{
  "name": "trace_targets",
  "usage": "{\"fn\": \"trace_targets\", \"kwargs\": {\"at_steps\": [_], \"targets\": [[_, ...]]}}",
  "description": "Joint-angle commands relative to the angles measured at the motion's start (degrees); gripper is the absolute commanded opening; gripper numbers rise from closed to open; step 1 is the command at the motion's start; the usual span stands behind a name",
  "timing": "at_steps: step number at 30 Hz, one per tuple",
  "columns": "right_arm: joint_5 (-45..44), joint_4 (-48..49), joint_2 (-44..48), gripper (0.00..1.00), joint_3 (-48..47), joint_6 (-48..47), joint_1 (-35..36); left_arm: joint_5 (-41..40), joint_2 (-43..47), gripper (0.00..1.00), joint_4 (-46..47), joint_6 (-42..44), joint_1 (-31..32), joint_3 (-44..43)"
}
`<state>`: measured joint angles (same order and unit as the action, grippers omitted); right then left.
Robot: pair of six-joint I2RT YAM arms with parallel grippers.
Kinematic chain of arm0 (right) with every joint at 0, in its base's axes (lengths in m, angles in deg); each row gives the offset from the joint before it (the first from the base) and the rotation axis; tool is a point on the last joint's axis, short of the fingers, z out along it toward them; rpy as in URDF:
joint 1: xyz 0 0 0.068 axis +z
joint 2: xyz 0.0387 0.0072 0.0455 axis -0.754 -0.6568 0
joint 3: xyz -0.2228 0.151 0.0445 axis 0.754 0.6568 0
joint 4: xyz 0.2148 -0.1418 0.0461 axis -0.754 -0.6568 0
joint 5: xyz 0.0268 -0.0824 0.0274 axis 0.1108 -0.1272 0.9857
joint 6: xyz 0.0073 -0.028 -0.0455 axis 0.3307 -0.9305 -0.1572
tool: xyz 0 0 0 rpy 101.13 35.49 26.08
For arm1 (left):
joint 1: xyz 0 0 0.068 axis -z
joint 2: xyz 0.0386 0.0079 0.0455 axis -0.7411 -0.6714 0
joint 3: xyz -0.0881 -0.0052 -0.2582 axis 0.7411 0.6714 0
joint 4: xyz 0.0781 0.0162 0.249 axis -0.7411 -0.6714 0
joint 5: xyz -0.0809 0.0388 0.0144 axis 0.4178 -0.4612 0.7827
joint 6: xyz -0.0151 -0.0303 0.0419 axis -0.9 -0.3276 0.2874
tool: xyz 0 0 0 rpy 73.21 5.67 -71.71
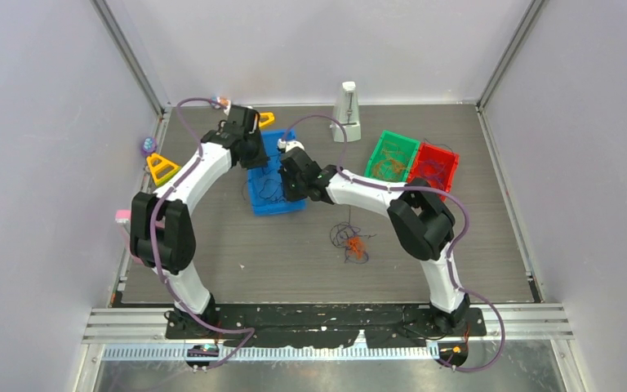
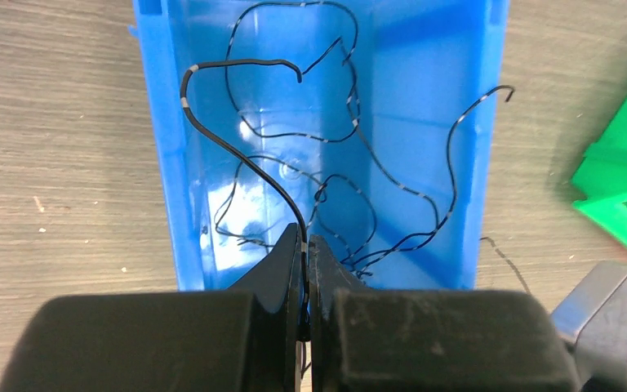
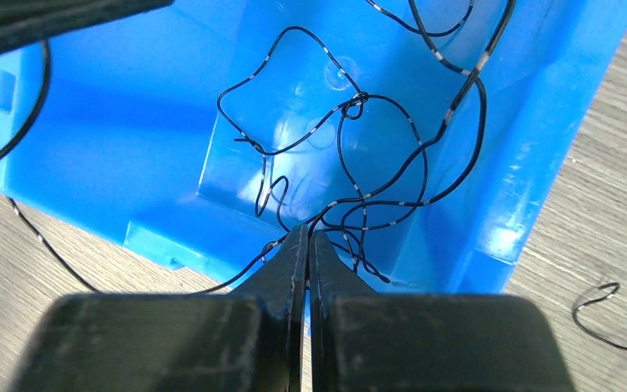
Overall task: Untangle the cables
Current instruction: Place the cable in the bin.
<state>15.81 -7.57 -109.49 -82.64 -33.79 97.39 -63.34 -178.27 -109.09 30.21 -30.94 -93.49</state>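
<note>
Thin black cables (image 2: 326, 139) with pale bands loop loosely inside a blue bin (image 2: 163, 163). My left gripper (image 2: 305, 242) hangs over the bin's back half, shut on one black cable (image 2: 237, 155) that rises from its tips in a tall curl. My right gripper (image 3: 308, 233) is over the same blue bin (image 3: 106, 155), shut with a black cable (image 3: 351, 196) running into its tips. In the top view both grippers, left (image 1: 255, 155) and right (image 1: 288, 181), meet over the blue bin (image 1: 261, 204). A small clump of orange and dark cables (image 1: 351, 242) lies on the table.
A green bin (image 1: 392, 157) and a red bin (image 1: 434, 167), both holding thin strands, stand at the back right. A grey metronome-shaped object (image 1: 347, 110) is behind them. A yellow triangle sits at the left edge. A loose black strand (image 3: 612, 314) lies beside the blue bin.
</note>
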Motion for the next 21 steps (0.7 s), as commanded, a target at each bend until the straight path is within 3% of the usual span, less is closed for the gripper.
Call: {"fn": "trace_targets", "kwargs": {"at_steps": [1, 7, 14, 17, 21], "targets": [[-1.77, 0.95, 4.50, 0.05, -3.55, -2.38, 0.20, 1.98, 1.93, 0.00, 3.93, -4.34, 0.38, -0.71], [-3.58, 1.69, 7.31, 0.05, -5.63, -7.83, 0.21, 3.31, 3.14, 0.00, 6.29, -6.42, 1.14, -2.38], [-1.10, 7.43, 8.90, 0.05, -2.94, -10.51, -0.63, 8.77, -5.70, 0.00, 13.24, -9.16, 1.01, -6.44], [1.29, 10.21, 8.96, 0.05, -0.79, -10.88, -0.94, 7.83, -9.83, 0.00, 14.22, -7.30, 0.25, -7.81], [3.80, 11.63, 7.55, 0.05, -0.62, -12.19, -1.26, 0.61, -12.93, 0.00, 12.87, -3.71, -0.10, -8.81]]}}
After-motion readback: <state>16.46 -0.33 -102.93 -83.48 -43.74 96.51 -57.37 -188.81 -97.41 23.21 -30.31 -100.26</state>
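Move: The blue bin's middle is about 4 cm ahead, 3 cm right and 11 cm below the left hand. From the right hand, which is over the near right part, it is some 10 cm ahead, 4 cm left and 5 cm below. The cable tangle left on the table is roughly 15 cm to the right hand's right, 12 cm back and 7 cm below; the green bin is about 25 cm right, 15 cm ahead and 5 cm lower. Both hands keep the black cable pinched between shut fingers and carry its slack loop in over the blue bin. The left rises slightly, sweeps about 5 cm right and 6 cm forward over the bin, then sinks back, rolling its left side down; the right lifts some 9 cm with a small forward shift, fingertips tilting up about 15 degrees. ##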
